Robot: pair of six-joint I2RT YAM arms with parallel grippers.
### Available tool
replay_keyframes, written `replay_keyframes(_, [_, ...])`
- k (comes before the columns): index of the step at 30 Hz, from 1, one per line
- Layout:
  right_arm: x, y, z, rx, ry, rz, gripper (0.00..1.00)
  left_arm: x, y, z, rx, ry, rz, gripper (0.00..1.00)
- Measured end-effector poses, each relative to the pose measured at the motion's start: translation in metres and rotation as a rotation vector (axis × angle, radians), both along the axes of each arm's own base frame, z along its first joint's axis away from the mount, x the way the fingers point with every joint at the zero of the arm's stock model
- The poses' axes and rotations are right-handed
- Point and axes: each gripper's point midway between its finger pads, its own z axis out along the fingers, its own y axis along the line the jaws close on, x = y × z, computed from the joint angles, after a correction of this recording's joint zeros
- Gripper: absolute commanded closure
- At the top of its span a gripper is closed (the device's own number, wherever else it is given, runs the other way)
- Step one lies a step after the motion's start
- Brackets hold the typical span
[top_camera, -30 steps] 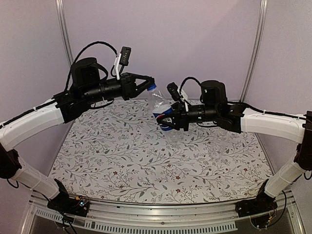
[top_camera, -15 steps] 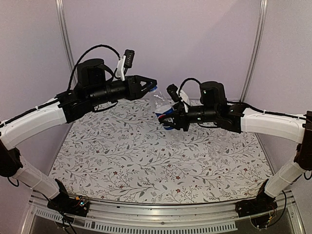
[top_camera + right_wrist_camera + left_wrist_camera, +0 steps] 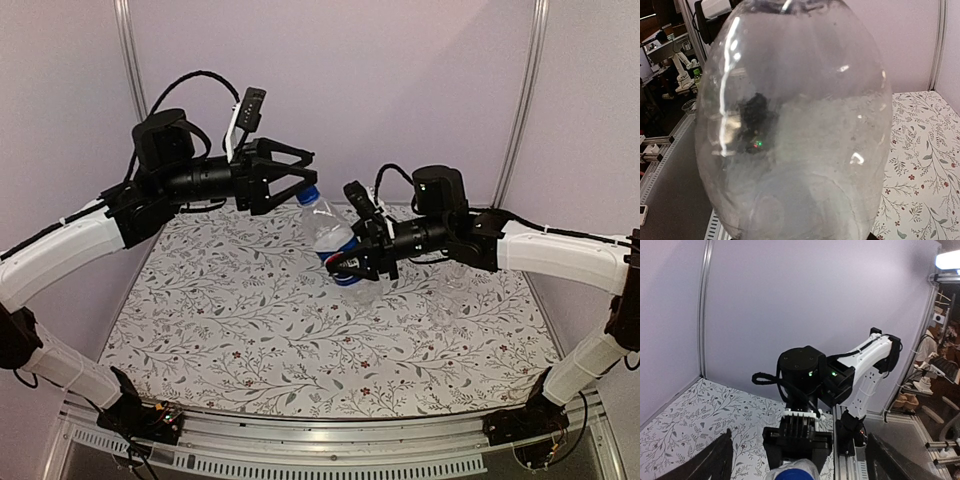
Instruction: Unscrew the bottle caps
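A clear bottle (image 3: 335, 238) with a blue label band hangs tilted above the table, its blue cap (image 3: 308, 195) still on the neck. My right gripper (image 3: 352, 266) is shut on the bottle's lower body. My left gripper (image 3: 308, 168) is open wide just above and left of the cap, not touching it. In the left wrist view the cap (image 3: 792, 474) sits at the bottom edge between the two dark fingers (image 3: 715, 460). In the right wrist view the bottle (image 3: 795, 125) fills the frame and hides the fingers.
The floral table mat (image 3: 250, 320) lies under both arms. A purple back wall with metal posts (image 3: 130, 60) encloses the far side. The right arm's wrist (image 3: 805, 370) faces the left camera. A metal rail (image 3: 330, 440) runs along the near edge.
My left gripper has opened from around the blue cap and drawn back slightly to the left. The cap stays on the bottle. The right arm has shifted the bottle a little.
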Motion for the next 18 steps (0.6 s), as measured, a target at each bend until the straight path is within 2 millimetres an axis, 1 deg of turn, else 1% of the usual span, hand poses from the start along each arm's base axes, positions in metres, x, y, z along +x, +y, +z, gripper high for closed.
replay_keyframes(3, [-0.011,-0.001,0.001,0.009,0.016,0.060,0.59,-0.019,0.001,0.011,-0.027,-0.061,-0.104,0.17])
replay_keyframes(5, [-0.016,-0.001,0.004,0.016,0.025,0.093,0.58,-0.031,0.000,0.014,-0.037,-0.091,-0.171,0.21])
replay_keyframes(9, [-0.028,-0.002,0.014,0.042,0.032,0.165,0.58,-0.047,-0.001,0.014,-0.044,-0.127,-0.274,0.23])
replay_keyframes(13, [-0.037,-0.003,0.022,0.065,0.036,0.226,0.58,-0.052,-0.007,0.006,-0.038,-0.133,-0.353,0.24])
replay_keyframes(15, [-0.040,-0.003,0.023,0.069,0.043,0.244,0.58,-0.052,-0.011,0.000,-0.032,-0.126,-0.386,0.27])
replay_keyframes(18, [-0.043,-0.003,0.022,0.071,0.053,0.264,0.58,-0.053,-0.014,-0.006,-0.030,-0.114,-0.417,0.35])
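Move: The blue cap of the Pepsi bottle is about 4 cm below the open left fingers, some 2 cm to their right and 1 cm back; the bottle's middle is roughly 7 cm right, 2 cm back and 14 cm down. From the right hand, still gripping the label, the cap is about 12 cm up, 4 cm left and 1 cm ahead, while the clear bottle stands some 26 cm right, 5 cm farther out and 18 cm lower. The blue cap is brought in between the left fingers: the right hand keeps its hold on the Pepsi bottle, carrying it back about 4 cm and up 2 cm. The left hand travels back some 5 cm, rising slightly and then sinking, swings its fingers about 25 degrees clockwise to straddle the cap, and narrows their gap somewhat without closing. ##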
